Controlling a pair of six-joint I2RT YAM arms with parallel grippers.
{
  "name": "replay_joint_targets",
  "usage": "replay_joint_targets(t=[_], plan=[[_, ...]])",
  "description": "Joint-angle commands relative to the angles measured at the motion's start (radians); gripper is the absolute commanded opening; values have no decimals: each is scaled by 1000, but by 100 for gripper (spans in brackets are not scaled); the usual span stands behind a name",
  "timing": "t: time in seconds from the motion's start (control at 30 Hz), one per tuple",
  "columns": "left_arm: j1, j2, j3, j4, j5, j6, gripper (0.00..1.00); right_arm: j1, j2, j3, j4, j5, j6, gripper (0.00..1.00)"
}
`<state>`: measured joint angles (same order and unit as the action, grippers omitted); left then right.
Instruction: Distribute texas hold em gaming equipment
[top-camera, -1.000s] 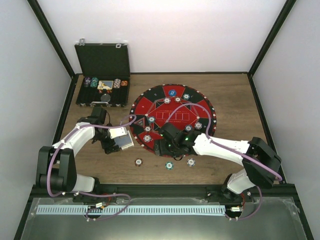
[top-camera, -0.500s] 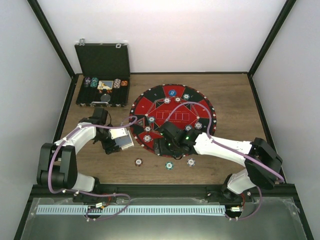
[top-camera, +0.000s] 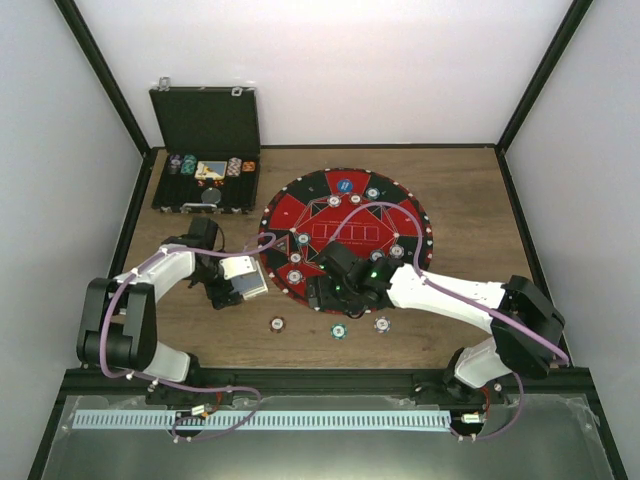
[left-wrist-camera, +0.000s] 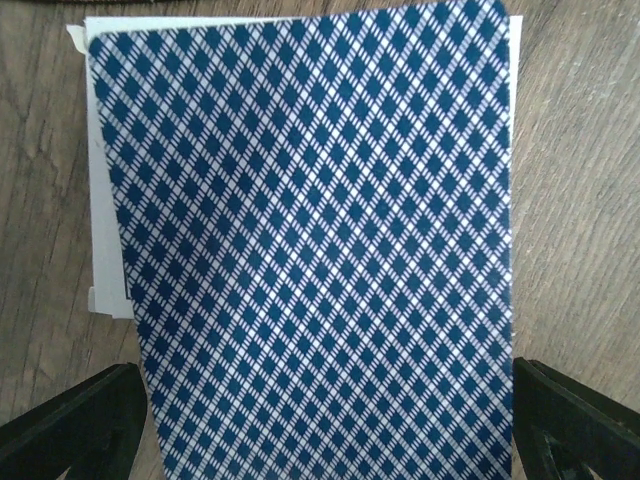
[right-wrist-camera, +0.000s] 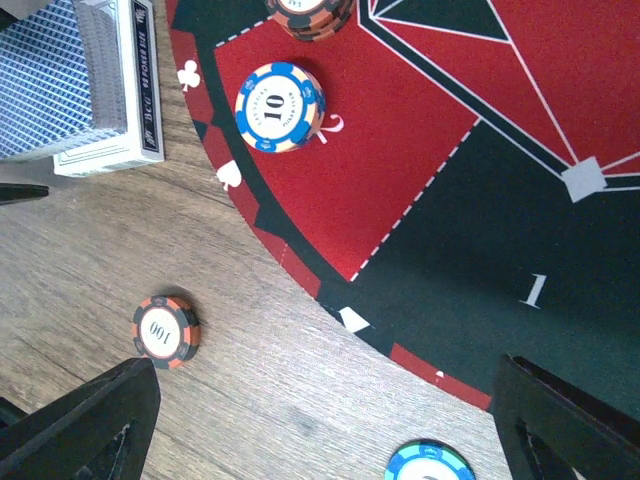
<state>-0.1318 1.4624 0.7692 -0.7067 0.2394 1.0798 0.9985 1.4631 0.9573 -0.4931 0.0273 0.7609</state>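
A blue diamond-backed playing card (left-wrist-camera: 310, 220) fills the left wrist view, lying askew on a white card box (left-wrist-camera: 100, 200). My left gripper (left-wrist-camera: 330, 425) is open, and its fingers (left-wrist-camera: 70, 430) flank the card's near end. From above, the deck (top-camera: 245, 278) sits left of the round poker mat (top-camera: 345, 235). My right gripper (right-wrist-camera: 325, 430) is open and empty over the mat's front edge (top-camera: 318, 295). A "100" chip (right-wrist-camera: 165, 331) and a blue-green chip (right-wrist-camera: 428, 462) lie on the wood. A blue "10" chip (right-wrist-camera: 280, 106) sits on the mat.
The open black case (top-camera: 205, 150) with chips stands at the back left. Several chips and a blue disc (top-camera: 343, 184) sit on the mat. Three chips (top-camera: 339, 330) lie on the wood in front of the mat, near the right arm (top-camera: 440, 292).
The left arm's elbow has shifted slightly. The deck, the chips and both grippers stay about where they were.
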Motion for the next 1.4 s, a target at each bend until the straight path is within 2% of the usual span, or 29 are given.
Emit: replay_joint_targets(t=[0.0,0.67,1.37], plan=[[-4,15,-14,31,2,2,100,10,7,42,-15,13,0,93],[-5,63,-10,79,-2,-2,99,9,40,9,4,8,26,93],[-7,54,-39,110,-2,23,73,-2,33,-28,71,-79,25,93]])
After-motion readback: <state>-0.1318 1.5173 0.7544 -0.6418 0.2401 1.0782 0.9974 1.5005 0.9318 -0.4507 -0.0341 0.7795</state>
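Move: The card deck, stacked on its box, is right under the open left hand: its middle lies about 3 cm to the right, 1 cm ahead and 2 cm below. The black-and-orange 100 chips stand some 11 cm to the right and 9 cm back from that hand, and the blue 10 chips on the mat about 15 cm to the right and 2 cm ahead, both roughly 3 cm down. From the right hand, the card deck lies about 20 cm left, 7 cm ahead and 7 cm down. Straight down about 1.5 cm goes the left hand, its wide-open fingers passing down beside the card deck's front and back long edges; there it stops and holds its height while the fingers close by about a quarter, in to those edges. Meanwhile the empty right hand sinks a little under 2 cm over the mat's near edge and eases back about 1 cm, fingers staying open. ##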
